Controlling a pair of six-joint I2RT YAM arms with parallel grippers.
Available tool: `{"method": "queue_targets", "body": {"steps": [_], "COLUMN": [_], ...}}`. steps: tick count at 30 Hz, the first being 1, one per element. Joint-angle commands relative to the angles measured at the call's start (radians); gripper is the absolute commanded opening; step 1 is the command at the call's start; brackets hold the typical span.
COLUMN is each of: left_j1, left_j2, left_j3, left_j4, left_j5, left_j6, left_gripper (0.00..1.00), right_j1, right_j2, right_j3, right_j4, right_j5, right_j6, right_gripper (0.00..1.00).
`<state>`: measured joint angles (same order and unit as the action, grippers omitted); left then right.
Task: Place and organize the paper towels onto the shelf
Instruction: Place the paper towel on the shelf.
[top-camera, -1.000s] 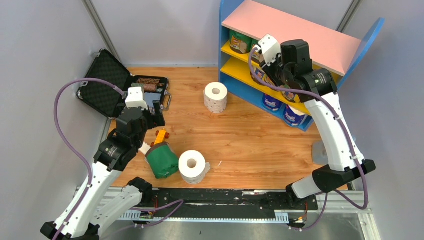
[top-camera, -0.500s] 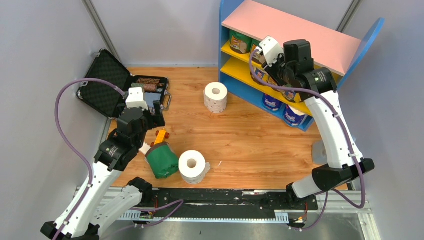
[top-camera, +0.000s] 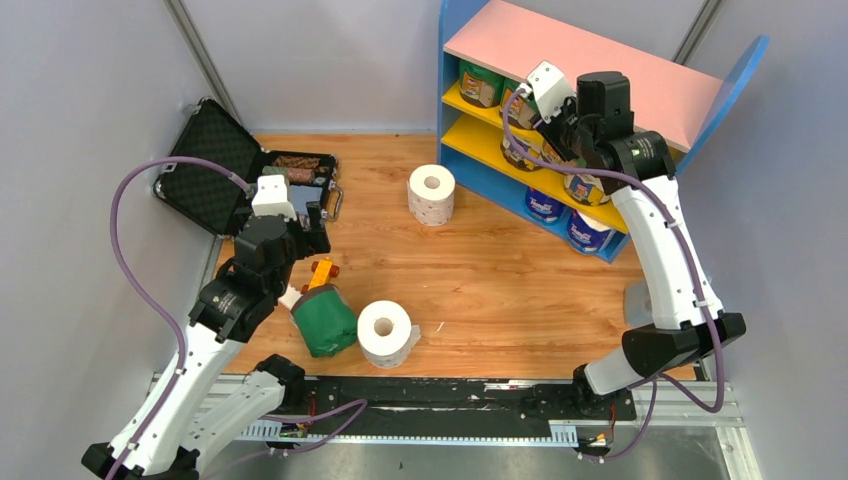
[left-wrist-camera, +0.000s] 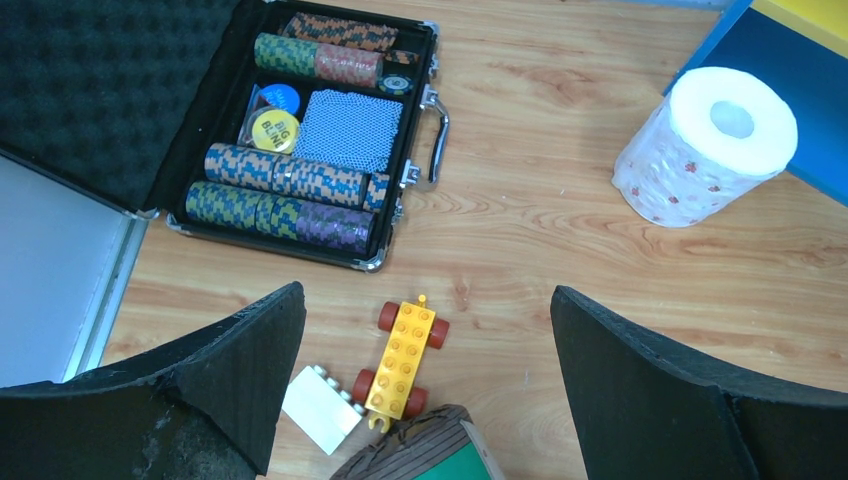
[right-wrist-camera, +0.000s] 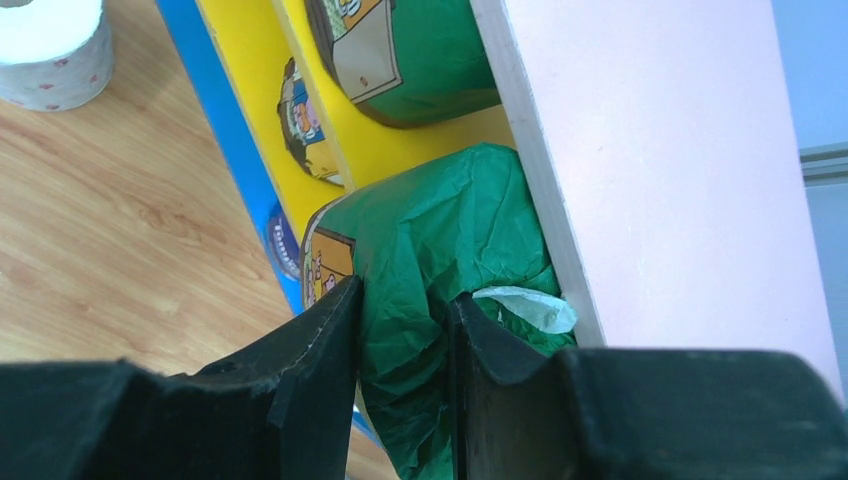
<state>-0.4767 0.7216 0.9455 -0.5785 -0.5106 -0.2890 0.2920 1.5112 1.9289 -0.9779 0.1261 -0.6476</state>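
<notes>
The shelf (top-camera: 600, 75) stands at the back right, with a pink top board and yellow boards below. My right gripper (right-wrist-camera: 405, 300) is shut on a green-wrapped paper towel roll (right-wrist-camera: 440, 220), pinching its crumpled wrap at the upper yellow board just under the pink top. Another green roll (right-wrist-camera: 410, 50) lies beside it. Blue-and-white rolls (top-camera: 547, 205) sit on the bottom tier. On the table are a green roll (top-camera: 325, 322), a bare white roll (top-camera: 385, 333) and a dotted white roll (left-wrist-camera: 705, 145). My left gripper (left-wrist-camera: 425, 292) hangs open above the table, empty.
An open black case (left-wrist-camera: 300, 130) of poker chips lies at the left rear. A yellow toy car (left-wrist-camera: 405, 360) and a white brick (left-wrist-camera: 320, 410) lie below my left gripper, next to the green roll's end (left-wrist-camera: 420, 455).
My right arm has shifted slightly to the rear and right, carrying the green roll further under the pink board. The left arm has not moved.
</notes>
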Motion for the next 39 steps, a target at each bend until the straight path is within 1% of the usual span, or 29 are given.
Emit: {"method": "queue_targets", "body": {"steps": [1, 7, 12, 18, 22, 25, 27, 32, 36, 39], "left_j1": [0.006, 0.006, 0.006, 0.006, 0.006, 0.006, 0.006, 0.006, 0.006, 0.006], "left_j2": [-0.009, -0.014, -0.016, -0.014, -0.014, -0.014, -0.015, -0.021, -0.023, -0.021], "left_j3": [-0.001, -0.003, -0.004, -0.004, -0.004, -0.004, -0.004, -0.005, -0.006, -0.007], "left_j4": [0.039, 0.039, 0.038, 0.039, 0.037, 0.037, 0.037, 0.036, 0.037, 0.037], "left_j5": [-0.019, -0.024, -0.025, -0.020, -0.019, -0.020, -0.020, -0.022, -0.021, -0.021], "left_j6": [0.011, 0.013, 0.011, 0.011, 0.011, 0.011, 0.011, 0.011, 0.011, 0.011], "left_gripper": [1.00, 1.00, 1.00, 1.00, 1.00, 1.00, 1.00, 1.00, 1.00, 1.00], "right_j1": [-0.015, -0.024, -0.023, -0.023, -0.023, -0.023, -0.023, -0.023, -0.021, -0.019], "right_j2": [-0.018, -0.024, -0.089, -0.170, -0.212, -0.245, -0.253, -0.262, -0.305, -0.364], "right_j3": [-0.034, -0.072, -0.115, -0.216, -0.241, -0.247, -0.259, -0.315, -0.372, -0.397], "right_j4": [0.196, 0.275, 0.321, 0.394, 0.406, 0.432, 0.451, 0.465, 0.466, 0.471], "right_j5": [0.066, 0.089, 0.033, -0.012, -0.072, -0.089, -0.081, -0.013, -0.048, -0.061], "right_j6": [-0.078, -0.085, -0.073, -0.055, 0.015, 0.104, 0.144, 0.213, 0.269, 0.344], "right_gripper": [0.32, 0.39, 0.44, 0.55, 0.67, 0.76, 0.80, 0.82, 0.83, 0.83]}}
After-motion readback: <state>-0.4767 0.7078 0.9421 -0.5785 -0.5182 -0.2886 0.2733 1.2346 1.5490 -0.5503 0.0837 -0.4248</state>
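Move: The right hand already has the green paper towel pinched at the upper yellow shelf; its spot lies about 8 cm ahead, straight in front and some 5 cm below the hand. The neighbouring green towel stands roughly 12 cm ahead and 9 cm left, also about 5 cm below. A patterned towel on the shelf beneath is about 6 cm ahead, 5 cm right and 18 cm down. From the left hand the spot is some 21 cm ahead, 48 cm right and 4 cm above. Forward first, some 2.5 cm, the right hand pushes the green towel into its place on the upper shelf while the fingers begin to part and let go of the wrap. Then, opening wide, the hand draws back about 4 cm and lifts clear, fingers tipping upward some 20 degrees, before dipping about 3.5 cm at the end as it rolls its left side up. ##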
